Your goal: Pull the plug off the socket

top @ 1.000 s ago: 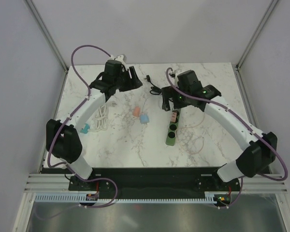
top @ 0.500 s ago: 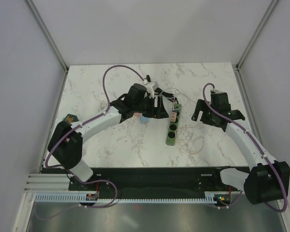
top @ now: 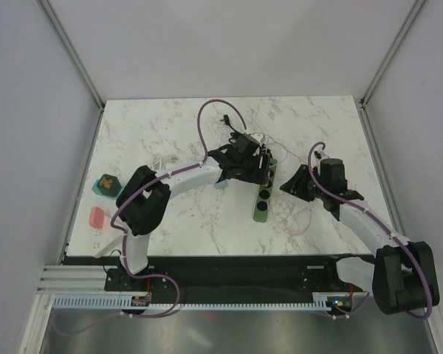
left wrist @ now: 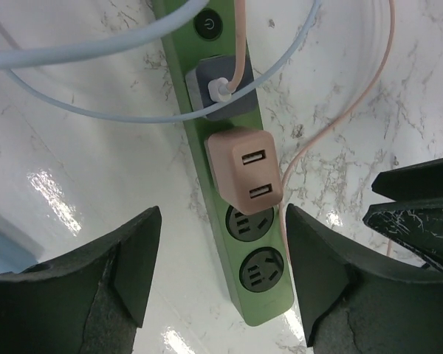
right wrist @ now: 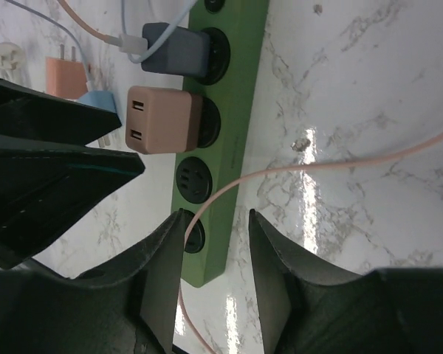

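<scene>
A green power strip (top: 262, 203) lies mid-table. A grey plug (left wrist: 220, 88) with a pink cable and a pink block plug (left wrist: 245, 177) sit in adjacent sockets; the two sockets at the near end are empty. My left gripper (left wrist: 218, 273) hangs open above the strip, its fingers straddling the empty sockets just short of the pink plug (right wrist: 162, 119). My right gripper (right wrist: 215, 273) is open beside the strip's end (right wrist: 207, 258), touching nothing, with a thin pink cable (right wrist: 317, 162) running between its fingers. From above, the left gripper (top: 264, 168) and right gripper (top: 286, 186) flank the strip.
A loose orange plug (right wrist: 63, 74) and a light blue plug (right wrist: 100, 103) lie left of the strip. A teal box (top: 105, 184) and a pink piece (top: 97, 216) sit near the table's left edge. A white cable (top: 159, 160) and thin pink cable loops (top: 299, 214) trail over the marble.
My left arm moved down and a short way right to the strip. My right arm pulled away to the right, then came back low beside the strip's end, its jaws narrowing.
</scene>
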Tool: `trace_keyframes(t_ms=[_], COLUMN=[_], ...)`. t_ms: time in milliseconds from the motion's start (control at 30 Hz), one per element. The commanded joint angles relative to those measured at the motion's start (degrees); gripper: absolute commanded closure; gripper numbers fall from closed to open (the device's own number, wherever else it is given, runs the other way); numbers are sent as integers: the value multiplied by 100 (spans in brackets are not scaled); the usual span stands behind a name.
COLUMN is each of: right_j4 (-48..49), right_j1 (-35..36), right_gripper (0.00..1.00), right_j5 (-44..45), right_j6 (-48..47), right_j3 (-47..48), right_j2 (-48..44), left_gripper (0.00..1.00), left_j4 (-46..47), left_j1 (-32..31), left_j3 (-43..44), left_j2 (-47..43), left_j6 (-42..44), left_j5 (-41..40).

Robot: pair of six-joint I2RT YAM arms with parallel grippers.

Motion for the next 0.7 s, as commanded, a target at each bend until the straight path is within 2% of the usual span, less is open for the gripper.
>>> trace_keyframes(t_ms=[0,233,400,533,567,667], right_j4=[1101,1743,1963,2156,2235,2411], right_j1=[-19,-10,-10,-10,-10,-19], right_gripper=[52,53,54,54,54,54], right_j5=[-463,-860,-921,-1070,-1123,-1159], right_j6=[129,156,130,156,156,200], right_j3=[-44,97,123,158,167,185], right_j2=[324,1098,1432,1687,1731,1951], left_gripper=[26,26,32,49,58,70], left_j4=[-54,-98,-125,-186,-204,-239], left_j1=[-57,-66,-66,-66,-66,-66], left_j3=[403,650,781,913,931,913], left_j2=[141,484,660,800,801,818], left_j6=[221,213,213,274,292,353], left_j5=[-224,-224,-206,-171,-162,-171])
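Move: The pink plug, still in the strip, sits about 2 cm ahead of the left hand, 2 cm to its right and 2 cm lower. The grey plug is some 4 cm farther out than the pink plug; the nearest free socket is about 4 cm nearer the bases than it and lower. From the right hand that free socket lies roughly 2 cm ahead, 7 cm left and 5 cm below; the pink plug is about 5 cm ahead, 7 cm left and 2 cm below. Rightward, with some forward and down, the left hand eases about 3 cm in onto the pink plug, wrist steady, then halves its opening late until its fingertips pinch the plug's two sides. Meanwhile the right hand travels down, forward and left, some 5 cm in all, towards the green strip beside the free socket, turning about 10 degrees, its fingers staying half open. ##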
